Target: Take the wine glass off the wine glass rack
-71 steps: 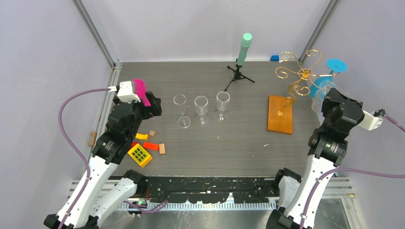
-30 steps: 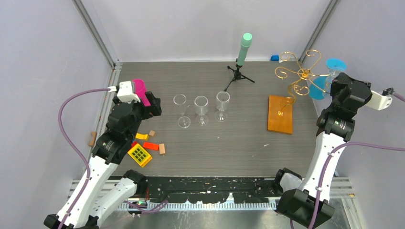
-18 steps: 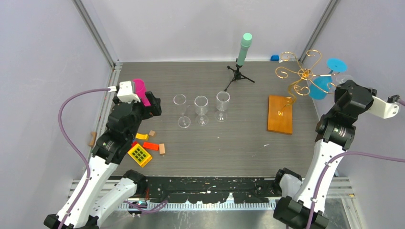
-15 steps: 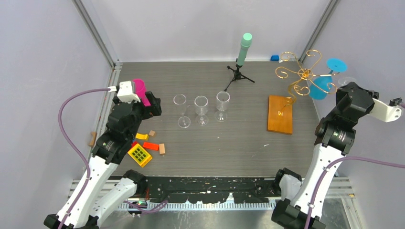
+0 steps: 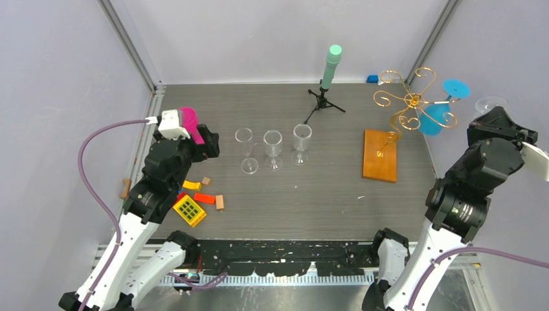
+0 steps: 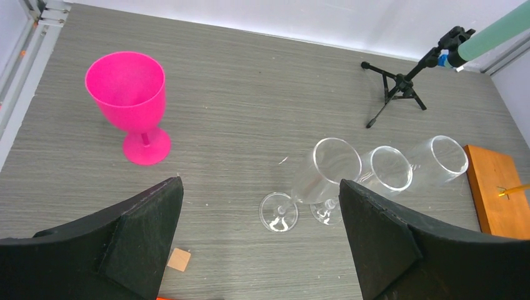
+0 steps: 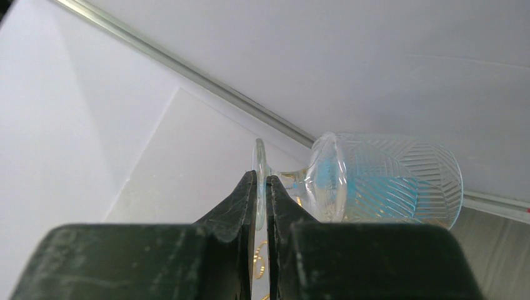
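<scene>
The wine glass rack [image 5: 412,101] is a gold wire stand with curled arms on an orange-brown wooden base [image 5: 380,155], at the right of the table. One blue wine glass [image 5: 435,118] still hangs from its right arms. My right gripper [image 7: 262,181] is shut on the foot of a clear cut-pattern wine glass [image 7: 387,178] and holds it upside down in the air. In the top view this glass [image 5: 490,104] is to the right of the rack, apart from it. My left gripper [image 6: 259,187] is open and empty above the table's left side.
Three clear glasses [image 5: 272,149] stand in a row mid-table. A pink goblet [image 6: 128,100] stands at the left. A black tripod with a mint-green cylinder [image 5: 330,68] is at the back. Coloured blocks [image 5: 194,201] lie front left. The right wall is close to my right arm.
My right arm has risen and swung right, carrying the clear glass away from the rack's arms. The left arm has not moved.
</scene>
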Robot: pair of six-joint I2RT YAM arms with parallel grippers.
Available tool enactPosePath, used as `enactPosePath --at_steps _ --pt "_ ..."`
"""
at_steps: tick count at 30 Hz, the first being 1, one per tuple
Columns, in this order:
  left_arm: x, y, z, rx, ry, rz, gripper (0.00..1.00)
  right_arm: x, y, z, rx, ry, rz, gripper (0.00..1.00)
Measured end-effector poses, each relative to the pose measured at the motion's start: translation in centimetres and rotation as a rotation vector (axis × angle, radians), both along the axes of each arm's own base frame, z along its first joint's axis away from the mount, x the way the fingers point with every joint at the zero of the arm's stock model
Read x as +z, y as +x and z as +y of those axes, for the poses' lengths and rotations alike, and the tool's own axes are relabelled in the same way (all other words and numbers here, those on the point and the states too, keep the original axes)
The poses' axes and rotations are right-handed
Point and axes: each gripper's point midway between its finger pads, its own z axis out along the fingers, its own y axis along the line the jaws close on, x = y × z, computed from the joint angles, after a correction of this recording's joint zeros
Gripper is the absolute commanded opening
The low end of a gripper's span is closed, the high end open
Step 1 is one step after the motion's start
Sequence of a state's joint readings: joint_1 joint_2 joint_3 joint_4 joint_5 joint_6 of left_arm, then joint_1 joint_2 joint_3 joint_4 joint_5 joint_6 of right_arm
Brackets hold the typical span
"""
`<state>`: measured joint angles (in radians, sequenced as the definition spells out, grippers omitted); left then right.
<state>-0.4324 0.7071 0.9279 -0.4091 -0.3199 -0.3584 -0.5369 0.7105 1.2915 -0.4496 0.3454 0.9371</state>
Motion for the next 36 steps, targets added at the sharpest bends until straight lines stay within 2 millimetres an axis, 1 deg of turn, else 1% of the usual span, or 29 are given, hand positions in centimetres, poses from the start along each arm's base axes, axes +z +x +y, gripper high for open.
enactPosePath --at_steps 5,8,11,16,22,27,29,33,36 --pt "0.5 -0.3 -0.2 -0.02 -0.012 -0.013 0.98 3.9 -1.7 2.0 0.048 -0.058 -0.089 0.0" --pt "0.7 -0.4 -0.4 -0.032 -0.018 -0.016 0.98 6.0 -2.2 3.4 0.101 -0.084 -0.15 0.0" --pt "1.1 -0.6 -0.6 -0.044 -0.023 -0.021 0.98 7.4 -1.8 4.6 0.173 -0.089 -0.194 0.0" --pt "1.6 -0.6 -1.3 -0.078 -0.034 -0.024 0.98 9.4 0.2 6.3 0.318 -0.072 -0.244 0.0" --pt "1.7 -0.3 -2.9 -0.145 -0.064 -0.002 0.98 10.0 3.4 8.2 0.521 0.013 -0.304 0.0" --pt "1.4 0.0 -4.6 -0.213 -0.098 0.029 0.98 10.8 6.2 10.2 0.757 0.129 -0.425 0.0" --pt "1.3 0.0 -5.3 -0.241 -0.117 0.041 0.98 11.2 6.7 10.7 0.822 0.163 -0.46 0.0" --pt "1.7 0.3 -7.1 -0.313 -0.165 0.058 0.98 10.7 8.3 11.1 0.918 0.247 -0.499 0.0" --pt "2.4 0.5 -8.7 -0.374 -0.209 0.06 0.98 10.5 9.1 12.5 0.998 0.29 -0.514 0.01"
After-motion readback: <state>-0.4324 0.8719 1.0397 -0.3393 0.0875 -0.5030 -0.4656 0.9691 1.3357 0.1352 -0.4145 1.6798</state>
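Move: My right hand already holds the clear wine glass by its foot, off the rack. My open left hand, where I take it, is about 67 cm to the left, 7 cm ahead and 17 cm lower. From my right hand the rack's middle is some 18 cm ahead, 15 cm left and 28 cm below; the blue goblet is 17 cm ahead, 5 cm left, 19 cm below. From my left hand the held glass lies about 69 cm right, 5 cm back, 8 cm above. Keeping the glass's foot pinched, I lift my right hand about 10 cm, easing back slightly at first, then swing it roughly 12 cm left and forward towards my left hand, the wrist turning some 55 degrees counter-clockwise until the fingers point ahead and tip up. My empty left hand, still wide open, comes about 9 cm right to meet it, turning clockwise some 20 degrees. ##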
